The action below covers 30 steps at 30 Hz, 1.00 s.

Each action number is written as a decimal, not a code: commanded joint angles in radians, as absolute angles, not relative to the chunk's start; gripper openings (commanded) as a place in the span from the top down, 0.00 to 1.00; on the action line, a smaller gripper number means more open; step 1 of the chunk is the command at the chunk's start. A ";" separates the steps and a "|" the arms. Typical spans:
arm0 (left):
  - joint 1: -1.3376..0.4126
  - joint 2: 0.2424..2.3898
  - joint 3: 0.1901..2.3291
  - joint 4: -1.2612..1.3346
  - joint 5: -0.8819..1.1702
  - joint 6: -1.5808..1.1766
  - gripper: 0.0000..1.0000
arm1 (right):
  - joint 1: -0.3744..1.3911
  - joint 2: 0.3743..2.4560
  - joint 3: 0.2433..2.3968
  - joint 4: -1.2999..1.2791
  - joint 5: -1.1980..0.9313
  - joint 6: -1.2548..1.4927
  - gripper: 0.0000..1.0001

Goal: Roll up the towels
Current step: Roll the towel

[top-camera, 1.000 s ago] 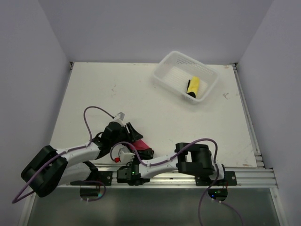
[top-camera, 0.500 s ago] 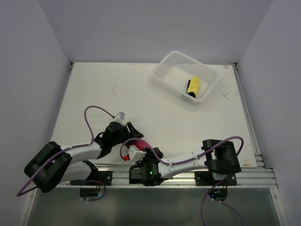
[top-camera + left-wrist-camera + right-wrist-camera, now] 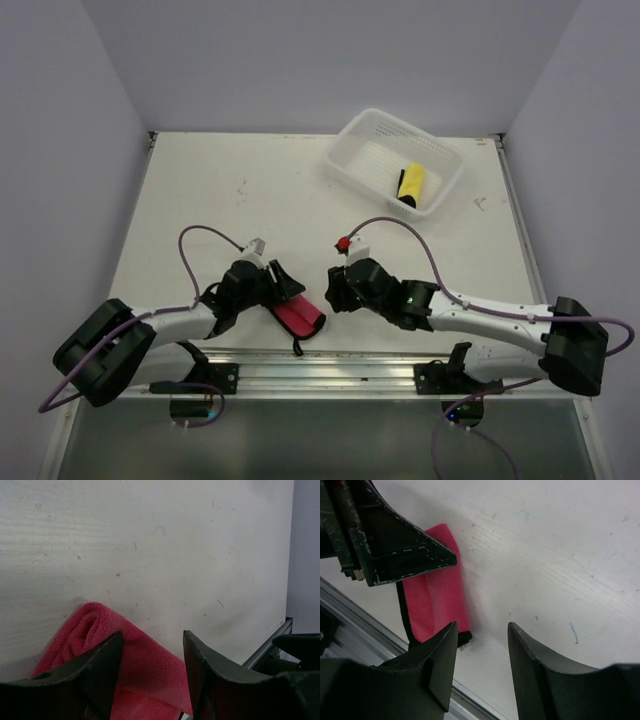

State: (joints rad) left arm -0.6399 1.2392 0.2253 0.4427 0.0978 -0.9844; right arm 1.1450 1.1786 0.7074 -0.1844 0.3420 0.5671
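A red towel [image 3: 300, 318] lies rolled on the table near the front edge, with a black hem at its near end. It also shows in the left wrist view, towel [image 3: 145, 675], and in the right wrist view, towel [image 3: 440, 605]. My left gripper [image 3: 284, 286] stands at the roll's far-left end. Its jaws [image 3: 152, 634] are apart astride the roll, and bare table shows between the tips. My right gripper [image 3: 333, 291] hovers just right of the roll, open [image 3: 482, 626] and holding nothing. A yellow rolled towel [image 3: 411, 183] lies in the basket.
The white basket [image 3: 350, 128] stands at the back right of the table. The aluminium rail [image 3: 380, 362] runs along the front edge, just below the red towel. Purple cables loop above both arms.
My right arm has swung from the front rail beside the red towel out to the right of it, and its jaws have opened. The roll is now uncovered. The left gripper has stayed put.
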 commanded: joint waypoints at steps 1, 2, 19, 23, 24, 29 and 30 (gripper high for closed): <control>-0.637 1.279 0.158 0.347 0.032 -0.930 0.43 | 1.039 1.265 0.681 -0.019 -0.032 0.713 0.52; -0.637 1.276 0.153 0.351 0.035 -0.933 0.43 | 1.026 1.288 0.678 -0.005 -0.057 0.727 0.52; -0.637 1.262 0.115 0.374 0.031 -0.951 0.43 | 1.074 1.522 0.617 0.107 -0.100 0.784 0.60; -0.637 1.259 0.112 0.374 0.028 -0.953 0.43 | 1.112 1.529 0.626 0.074 -0.025 0.764 0.78; -0.637 1.259 0.112 0.374 0.029 -0.953 0.43 | 1.129 1.526 0.632 0.055 -0.003 0.752 0.88; -0.635 1.249 0.130 0.359 0.031 -0.954 0.43 | 1.224 1.491 0.687 -0.055 0.225 0.683 1.00; -0.637 1.243 0.136 0.356 0.031 -0.956 0.43 | 1.258 1.488 0.713 -0.095 0.307 0.657 1.00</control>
State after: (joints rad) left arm -0.6399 1.2240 0.1658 0.5400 0.0990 -0.9859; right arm 1.1915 1.5127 0.6621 0.0437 0.1188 0.7288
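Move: The right end of the folded red towel lies about 5 cm to the right hand's left, 5 cm back and 10 cm below. The towel's black loop hangs out some 6 cm left of that end and 5 cm nearer the base, while the left gripper is 4 cm ahead of the right hand, 11 cm left and 8 cm lower. From the left hand, that right end lies roughly 6 cm right, 9 cm back and slightly below. The right hand sinks about 9 cm, swings left and then draws back some 5 cm each way as it comes down on the right end of the folded red towel, its fingers tipping about 25 degrees further down before easing back a little. Once low, it shuts its half-open fingers and pinches the towel's end edge, while the left hand stays at the far end with its fingers still half open over the fold. ##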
